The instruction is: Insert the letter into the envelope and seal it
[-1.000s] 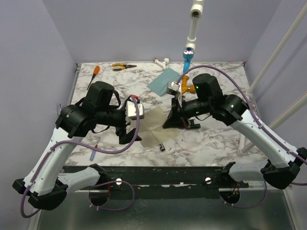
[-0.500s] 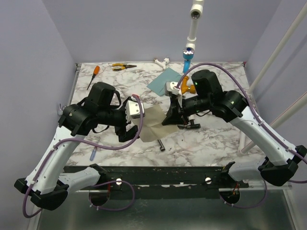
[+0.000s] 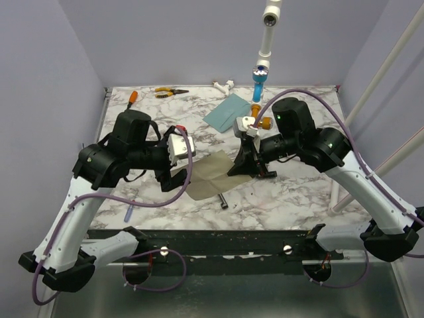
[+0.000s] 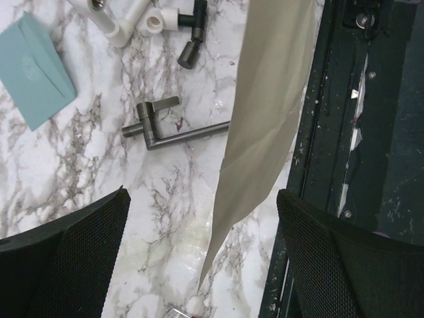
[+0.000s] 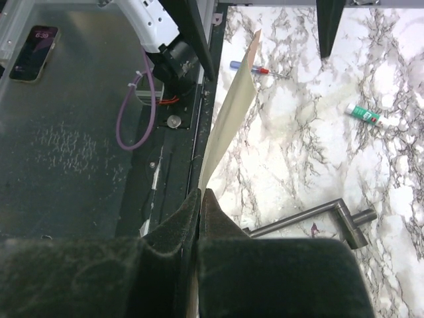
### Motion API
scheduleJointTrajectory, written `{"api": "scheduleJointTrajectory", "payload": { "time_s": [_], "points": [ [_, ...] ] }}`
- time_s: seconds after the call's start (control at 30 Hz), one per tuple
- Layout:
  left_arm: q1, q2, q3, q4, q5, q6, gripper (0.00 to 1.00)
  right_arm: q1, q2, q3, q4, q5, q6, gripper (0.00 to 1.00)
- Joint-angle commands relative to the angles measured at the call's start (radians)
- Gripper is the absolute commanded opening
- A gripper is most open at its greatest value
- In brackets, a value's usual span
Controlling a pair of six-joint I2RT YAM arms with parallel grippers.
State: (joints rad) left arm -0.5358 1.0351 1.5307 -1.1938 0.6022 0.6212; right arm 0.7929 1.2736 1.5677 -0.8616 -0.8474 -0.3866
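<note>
The tan letter [image 3: 211, 175] hangs over the middle of the marble table, its right edge pinched in my right gripper [image 3: 234, 170]. In the right wrist view the fingertips [image 5: 213, 207] are shut on the sheet [image 5: 233, 112], which runs edge-on away from them. My left gripper [image 3: 176, 177] stands at the sheet's left side, wide open. Seen from the left wrist, the letter [image 4: 268, 106] tapers to a corner between the two spread fingers [image 4: 69, 262], touching neither. The teal envelope [image 3: 225, 110] lies flat at the back of the table, also in the left wrist view [image 4: 36, 69].
A grey metal tap [image 4: 173, 132] lies partly under the letter. An orange screwdriver [image 3: 131, 99], pliers [image 3: 171, 92], white pipe fittings [image 3: 224, 85] and a blue pipe piece [image 3: 260, 81] sit along the back. The table's dark front rail [image 3: 218, 242] lies just below the sheet.
The right gripper has lifted the letter's right edge off the table, so the sheet stands more on edge. The left gripper has drawn back to the left, still open.
</note>
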Motion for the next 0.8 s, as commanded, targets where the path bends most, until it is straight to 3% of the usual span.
{"api": "scheduleJointTrajectory", "payload": {
  "time_s": [0.0,0.07,0.13,0.33,0.4,0.6,0.77],
  "points": [
    [0.003,0.019,-0.050,0.021,0.074,-0.023,0.91,0.006,-0.010,-0.014,0.036,-0.017,-0.017,0.00],
    [-0.001,0.025,-0.052,0.032,0.079,-0.031,0.89,0.006,-0.005,-0.009,0.037,-0.020,-0.023,0.01],
    [-0.001,0.030,-0.050,0.034,0.079,-0.036,0.79,0.006,-0.002,-0.004,0.043,-0.008,-0.020,0.01],
    [-0.003,0.012,-0.105,0.026,0.126,-0.030,0.24,0.006,0.000,-0.006,0.076,0.101,0.014,0.01],
    [-0.003,0.010,-0.116,0.026,0.132,-0.034,0.00,0.006,0.005,-0.006,0.082,0.142,0.017,0.01],
    [-0.002,-0.002,-0.118,0.118,-0.031,-0.183,0.00,0.006,0.013,-0.017,0.154,0.339,0.085,0.01],
    [-0.003,0.014,-0.130,0.204,-0.167,-0.275,0.00,0.006,-0.023,-0.137,0.367,0.281,0.155,0.04]
  ]
}}
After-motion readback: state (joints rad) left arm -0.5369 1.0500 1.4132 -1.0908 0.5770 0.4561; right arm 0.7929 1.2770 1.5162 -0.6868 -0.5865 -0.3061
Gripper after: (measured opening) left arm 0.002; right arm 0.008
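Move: The letter is already pinched in the right hand near its right edge. Its middle lies about 6 cm to that hand's left, 1 cm back and 3 cm lower. From the left hand its middle is some 10 cm to the right, 2 cm back and 2 cm lower, with the near edge already between the open fingers. Counted from the left hand, the grey tap lies on the table about 10 cm right, 8 cm ahead and 33 cm down, and the envelope about 13 cm right, 38 cm ahead and 33 cm down. The left hand sinks about 3 cm, easing slightly to the right, and shuts its wide-open fingers on the letter's left edge, pinching it while the right hand keeps its grip and hardly moves at first. As the left fingers finish closing, the right hand carries its side of the letter some 5 cm forward, towards the envelope's side of the table, turning about 15 degrees clockwise, and at the very end the left hand starts forward too, by roughly 2 cm. ##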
